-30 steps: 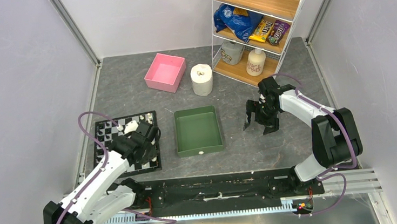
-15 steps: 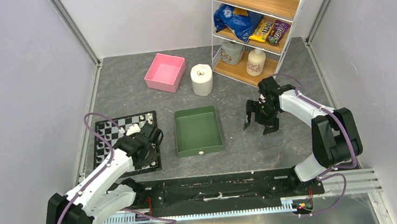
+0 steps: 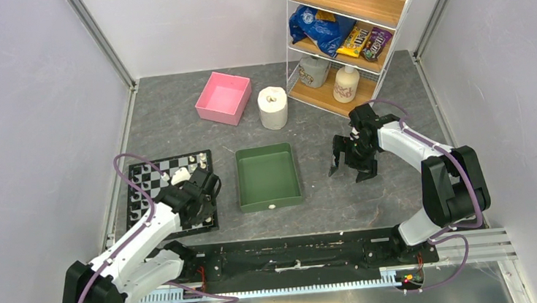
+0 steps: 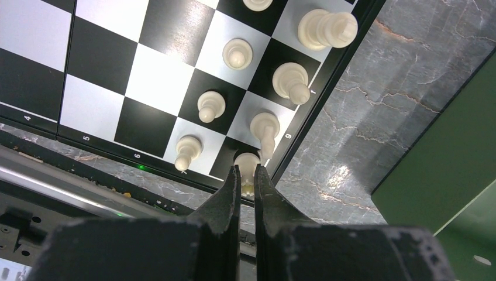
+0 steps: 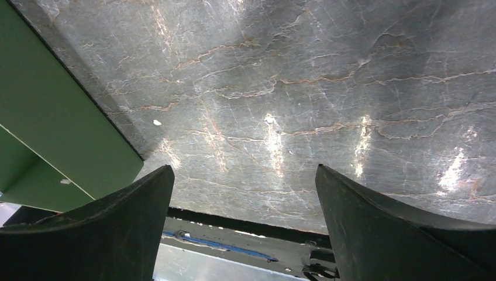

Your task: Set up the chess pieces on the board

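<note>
The checkered board (image 3: 151,169) lies at the left of the table. Several cream-white chess pieces (image 4: 237,54) stand in two rows along the board's (image 4: 102,99) right edge. My left gripper (image 4: 246,175) is shut on a cream rook (image 4: 247,165) with a notched top, held at the board's near right corner square, beside another piece (image 4: 264,126). From above, the left gripper (image 3: 199,190) sits over that side of the board. My right gripper (image 3: 351,166) hangs open over bare table right of the green tray, and the right wrist view shows nothing between its fingers (image 5: 140,211).
A green tray (image 3: 242,179) sits mid-table, just right of the board, with a small white bit near its front wall. Behind it stand a pink box (image 3: 223,97) and a white paper roll (image 3: 273,107). A shelf unit (image 3: 347,35) with snacks and bottles stands at the back right.
The left gripper, holding the rook, has shifted slightly toward the board's near right corner, mostly in the first half second. The right arm has stayed still.
</note>
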`<control>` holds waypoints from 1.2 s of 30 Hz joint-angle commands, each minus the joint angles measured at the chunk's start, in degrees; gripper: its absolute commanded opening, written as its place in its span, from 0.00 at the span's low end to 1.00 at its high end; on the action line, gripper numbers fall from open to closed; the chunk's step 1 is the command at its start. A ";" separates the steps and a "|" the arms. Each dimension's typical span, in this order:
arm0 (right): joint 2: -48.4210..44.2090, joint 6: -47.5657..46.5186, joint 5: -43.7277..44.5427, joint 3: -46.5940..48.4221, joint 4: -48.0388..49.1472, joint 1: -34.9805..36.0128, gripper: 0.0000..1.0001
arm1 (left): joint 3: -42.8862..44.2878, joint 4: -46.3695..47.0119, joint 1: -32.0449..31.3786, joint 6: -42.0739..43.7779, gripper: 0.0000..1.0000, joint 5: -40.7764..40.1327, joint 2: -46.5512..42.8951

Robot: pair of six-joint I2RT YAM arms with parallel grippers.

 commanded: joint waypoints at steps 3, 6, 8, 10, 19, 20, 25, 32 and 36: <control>-0.38 -0.38 -0.63 0.26 0.20 -0.12 0.99 | -0.42 0.18 0.16 -2.76 0.02 -2.17 -0.07; -0.33 -0.41 -0.61 0.34 0.11 -0.12 0.99 | -0.49 0.08 0.18 -2.81 0.02 -2.52 -0.06; -0.38 -0.42 -0.59 0.27 0.15 -0.13 0.99 | -0.39 0.08 0.18 -2.80 0.02 -2.38 0.01; -0.29 -0.42 -0.54 0.26 0.12 -0.13 0.99 | -0.37 0.03 0.17 -2.76 0.05 -2.28 0.06; -0.26 -0.61 -0.54 0.26 0.21 -0.13 0.99 | 0.16 -0.34 0.15 -2.99 0.35 -1.71 -0.92; -0.29 -0.60 -0.55 0.26 0.19 -0.14 0.99 | 0.19 -0.36 0.17 -3.06 0.36 -1.58 -1.05; -0.15 -0.62 -0.50 0.26 0.21 -0.12 0.99 | 1.28 -1.70 0.18 -3.39 0.41 -1.16 -1.96; -0.20 -0.69 -0.51 0.34 0.20 -0.12 0.99 | 7.36 -3.51 0.04 -0.59 0.60 -0.53 -5.39; -0.79 -0.34 -0.42 0.25 0.21 -0.14 0.99 | 12.83 -2.54 0.00 3.45 0.73 -0.65 -6.19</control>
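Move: The left hand already grips the white corner piece, which stands on the near right corner square of the board, its middle about 1 cm below the hand point. A knight-like piece stands some 3 cm straight ahead, a pawn about 3 cm to the left and level with it. The green tray's middle is roughly 9 cm ahead and 16 cm right. From the idle right hand the corner piece lies about 37 cm left and 10 cm back. The left fingers open, letting go of the corner piece, and rise about 4.5 cm, easing forward. ##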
